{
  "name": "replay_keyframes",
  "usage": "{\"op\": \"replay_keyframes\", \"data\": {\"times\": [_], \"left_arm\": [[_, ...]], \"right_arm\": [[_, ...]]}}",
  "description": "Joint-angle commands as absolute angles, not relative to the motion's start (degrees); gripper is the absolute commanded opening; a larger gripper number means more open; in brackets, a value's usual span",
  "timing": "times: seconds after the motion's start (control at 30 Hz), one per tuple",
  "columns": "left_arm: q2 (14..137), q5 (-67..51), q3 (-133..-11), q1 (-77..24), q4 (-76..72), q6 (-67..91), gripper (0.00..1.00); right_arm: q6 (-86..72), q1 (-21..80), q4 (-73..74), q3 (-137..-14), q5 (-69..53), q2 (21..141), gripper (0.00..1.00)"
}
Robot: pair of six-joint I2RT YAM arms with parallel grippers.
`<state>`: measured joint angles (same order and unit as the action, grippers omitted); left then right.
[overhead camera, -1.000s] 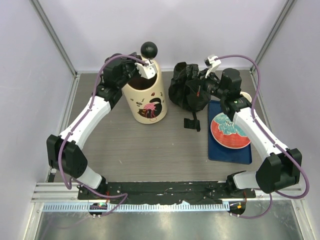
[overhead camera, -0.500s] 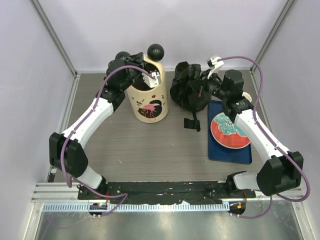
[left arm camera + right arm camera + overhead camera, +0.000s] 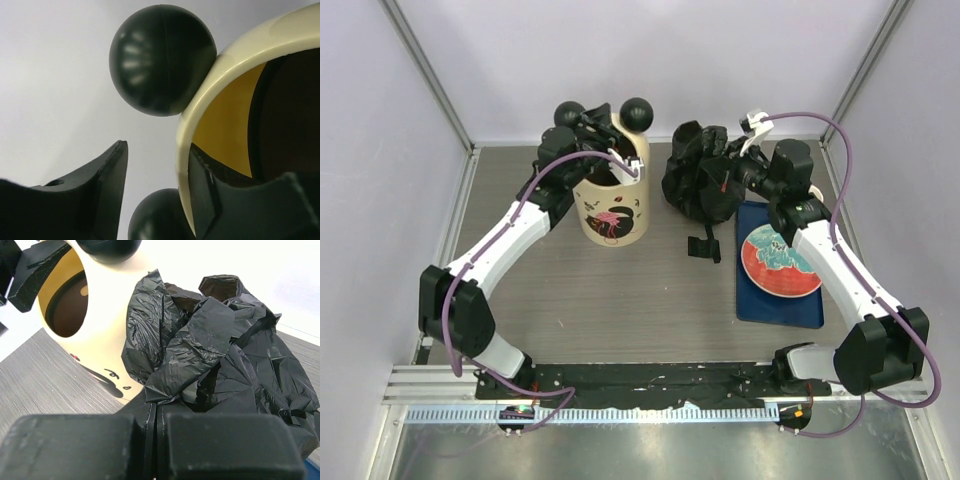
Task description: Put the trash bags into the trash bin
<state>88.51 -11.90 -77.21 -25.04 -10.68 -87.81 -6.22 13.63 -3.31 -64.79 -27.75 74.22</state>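
The cream trash bin (image 3: pixel 612 205) with two black ball ears (image 3: pixel 637 112) stands at the back left of the table. My left gripper (image 3: pixel 610 155) straddles its rim (image 3: pixel 235 55): one finger (image 3: pixel 225 200) lies inside against the wall, while the other finger (image 3: pixel 100 185) stands well clear outside, so the jaws are open. A crumpled black trash bag (image 3: pixel 698 185) hangs right of the bin, and my right gripper (image 3: pixel 730 180) is shut on a fold of it. In the right wrist view the bag (image 3: pixel 215 340) bulges over the closed gripper (image 3: pixel 155 415), with the bin's mouth (image 3: pixel 67 305) to its left.
A blue tray (image 3: pixel 800 310) holding a red and teal plate (image 3: pixel 778 260) lies at the right. A small black piece (image 3: pixel 703 247) sits on the table below the bag. A pale cup (image 3: pixel 812 192) peeks out behind my right arm. Enclosure walls close in on three sides.
The bin's top has turned and shifted, so a second ball ear now shows. My left jaws have widened on the rim. The right arm has lifted slightly with the bag.
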Motion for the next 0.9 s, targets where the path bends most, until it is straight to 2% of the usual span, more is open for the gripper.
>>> {"op": "replay_keyframes", "data": {"times": [0.0, 0.03, 0.1, 0.13, 0.23, 0.4, 0.53, 0.6, 0.63, 0.7, 0.8, 0.87], "left_arm": [[89.2, -8.7, -77.4, -25.1, -19.6, -91.0, 0.46], [89.7, -9.0, -78.9, -25.1, -21.9, -91.0, 0.39], [90.8, -9.8, -82.6, -25.2, -24.3, -89.8, 0.35], [91.1, -10.1, -86.1, -25.3, -24.3, -89.7, 0.28], [91.9, -12.4, -88.7, -24.9, -26.6, -91.7, 0.18], [92.9, -14.9, -90.2, -24.8, -31.5, -94.8, 0.12], [94.7, -15.5, -86.6, -24.8, -41.3, -93.6, 0.01], [96.3, -15.9, -83.0, -24.0, -42.2, -96.8, 0.0], [99.0, -16.3, -82.9, -23.8, -48.3, -97.4, 0.0], [101.4, -16.3, -87.0, -24.0, -53.9, -96.2, 0.0], [103.1, -14.2, -91.7, -24.3, -52.7, -94.0, 0.0], [102.2, -14.1, -87.2, -24.3, -52.6, -94.0, 0.0]], "right_arm": [[-6.9, 13.2, -6.4, -65.2, -27.8, 72.8, 0.01], [-7.0, 13.1, -6.4, -65.4, -27.8, 72.8, 0.01], [-7.4, 13.1, -6.5, -65.7, -27.6, 72.8, 0.01], [-7.6, 13.1, -6.5, -65.9, -27.7, 72.8, 0.01], [-8.0, 12.9, -6.9, -65.6, -27.5, 72.6, 0.01], [-8.3, 12.9, -7.0, -64.6, -27.0, 71.5, 0.01], [-8.4, 12.9, -7.0, -64.3, -27.1, 71.7, 0.01], [-8.6, 12.9, -7.3, -64.6, -27.2, 72.2, 0.01], [-8.7, 12.9, -7.4, -64.7, -27.2, 72.2, 0.01], [-8.5, 12.8, -7.3, -65.3, -27.5, 72.8, 0.01], [-8.0, 12.8, -6.7, -65.7, -27.2, 72.5, 0.01], [-7.9, 12.7, -6.3, -65.7, -27.0, 72.2, 0.01]]}}
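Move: Right at the left hand's pads, about 1 cm below the hand point, is the far rim of the trash bin's mouth, already between the parted fingers. The right ear ball sits some 7 cm to this hand's right and the left ear ball about 8 cm to its left, both level fore and aft. The black trash bag is about 22 cm to the right, 6 cm back and 15 cm lower. From the right hand, that rim lies roughly 25 cm left, 9 cm ahead and a little higher. Closing its fingers, the left hand pinches the bin's rim, one finger inside the mouth and one outside. It eases forward about 3 cm, lifts some 6 cm while tipping its fingers upward about 20 degrees, then pushes forward and down, drifting right, to carry the bin towards the back wall. The right hand stays put, keeping the bag pinched shut. ##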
